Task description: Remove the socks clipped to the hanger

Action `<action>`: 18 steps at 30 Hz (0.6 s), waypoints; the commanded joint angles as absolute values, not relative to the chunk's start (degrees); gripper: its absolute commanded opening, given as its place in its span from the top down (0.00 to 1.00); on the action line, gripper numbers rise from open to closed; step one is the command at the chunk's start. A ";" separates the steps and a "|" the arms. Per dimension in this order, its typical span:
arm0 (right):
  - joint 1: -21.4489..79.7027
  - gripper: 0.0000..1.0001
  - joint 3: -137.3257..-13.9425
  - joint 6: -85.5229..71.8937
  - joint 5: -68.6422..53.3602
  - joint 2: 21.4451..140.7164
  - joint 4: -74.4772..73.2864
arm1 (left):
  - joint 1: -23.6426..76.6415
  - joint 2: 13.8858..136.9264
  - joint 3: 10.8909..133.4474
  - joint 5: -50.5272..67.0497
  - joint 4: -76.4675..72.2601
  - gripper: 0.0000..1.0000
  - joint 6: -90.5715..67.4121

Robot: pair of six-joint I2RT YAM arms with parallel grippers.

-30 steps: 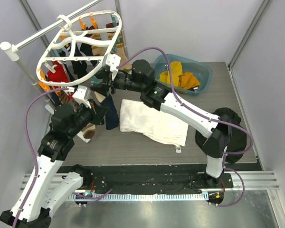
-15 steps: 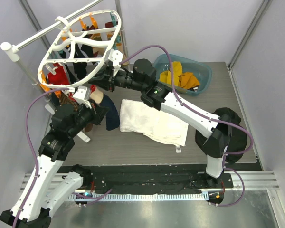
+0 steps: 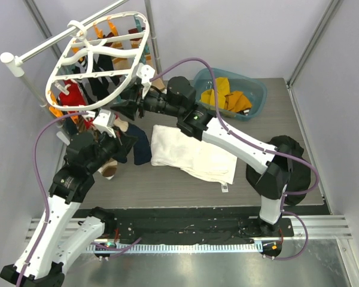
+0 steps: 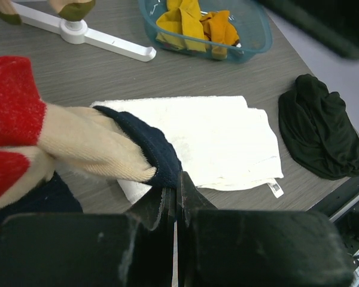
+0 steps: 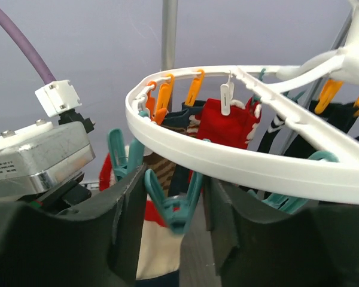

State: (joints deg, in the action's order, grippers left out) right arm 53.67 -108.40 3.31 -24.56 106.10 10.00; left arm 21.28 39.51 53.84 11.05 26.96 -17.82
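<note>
The white oval hanger [image 3: 99,60] hangs tilted at the upper left, with several socks [image 3: 72,95] clipped under it. My right gripper [image 5: 170,206] is open under the hanger's rim [image 5: 239,164], and a teal clip [image 5: 179,209] hangs between its fingers. A red sock [image 5: 230,122] and a striped one hang behind. My left gripper [image 4: 176,190] is shut on the navy toe of a red, cream and navy sock [image 4: 90,149] just below the right gripper [image 3: 124,103].
A folded white cloth [image 3: 191,152] lies mid-table. A teal basket [image 3: 260,95] at the back holds yellow socks [image 3: 224,95]. A black garment heap [image 3: 296,164] lies on the right. The white pole stand [image 3: 24,60] carries the hanger, and its foot [image 4: 78,30] rests on the table.
My right gripper closed on the teal clip and has opened again. The hanger has tipped up a little. My left gripper has stayed in place with the sock.
</note>
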 commanded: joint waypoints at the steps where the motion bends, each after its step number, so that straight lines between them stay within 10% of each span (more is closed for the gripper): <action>1: 54.05 0.42 -103.55 2.11 -23.73 100.65 11.78 | 21.09 38.58 54.23 12.22 26.63 1.00 -18.46; 7: 54.05 0.21 -85.72 3.16 -25.05 89.85 18.97 | 21.09 37.71 55.89 13.53 27.51 1.00 -19.51; 18: 54.05 0.17 -65.83 2.29 -30.06 80.95 26.89 | 21.09 37.27 58.18 19.59 25.14 1.00 -23.90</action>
State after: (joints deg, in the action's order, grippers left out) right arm 53.84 -68.47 2.70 -28.53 82.65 20.73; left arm 21.28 37.98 55.24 15.07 28.12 -21.19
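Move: The right hand is up at the hanger, with a teal clip between its fingertips. From it, the sock's navy foot is some 8 cm back, 5 cm left and 12 cm down. The left fingers pinching the sock are about 9 back, 5 left and 10 down. A second teal clip sits roughly 4 cm back and 6 left, about level. From the left hand, the navy foot is 1 cm ahead, 3 right and 3 below. Opening wide, the right hand leaves the teal clip, dropping about 9 cm, back and right towards the held sock. ##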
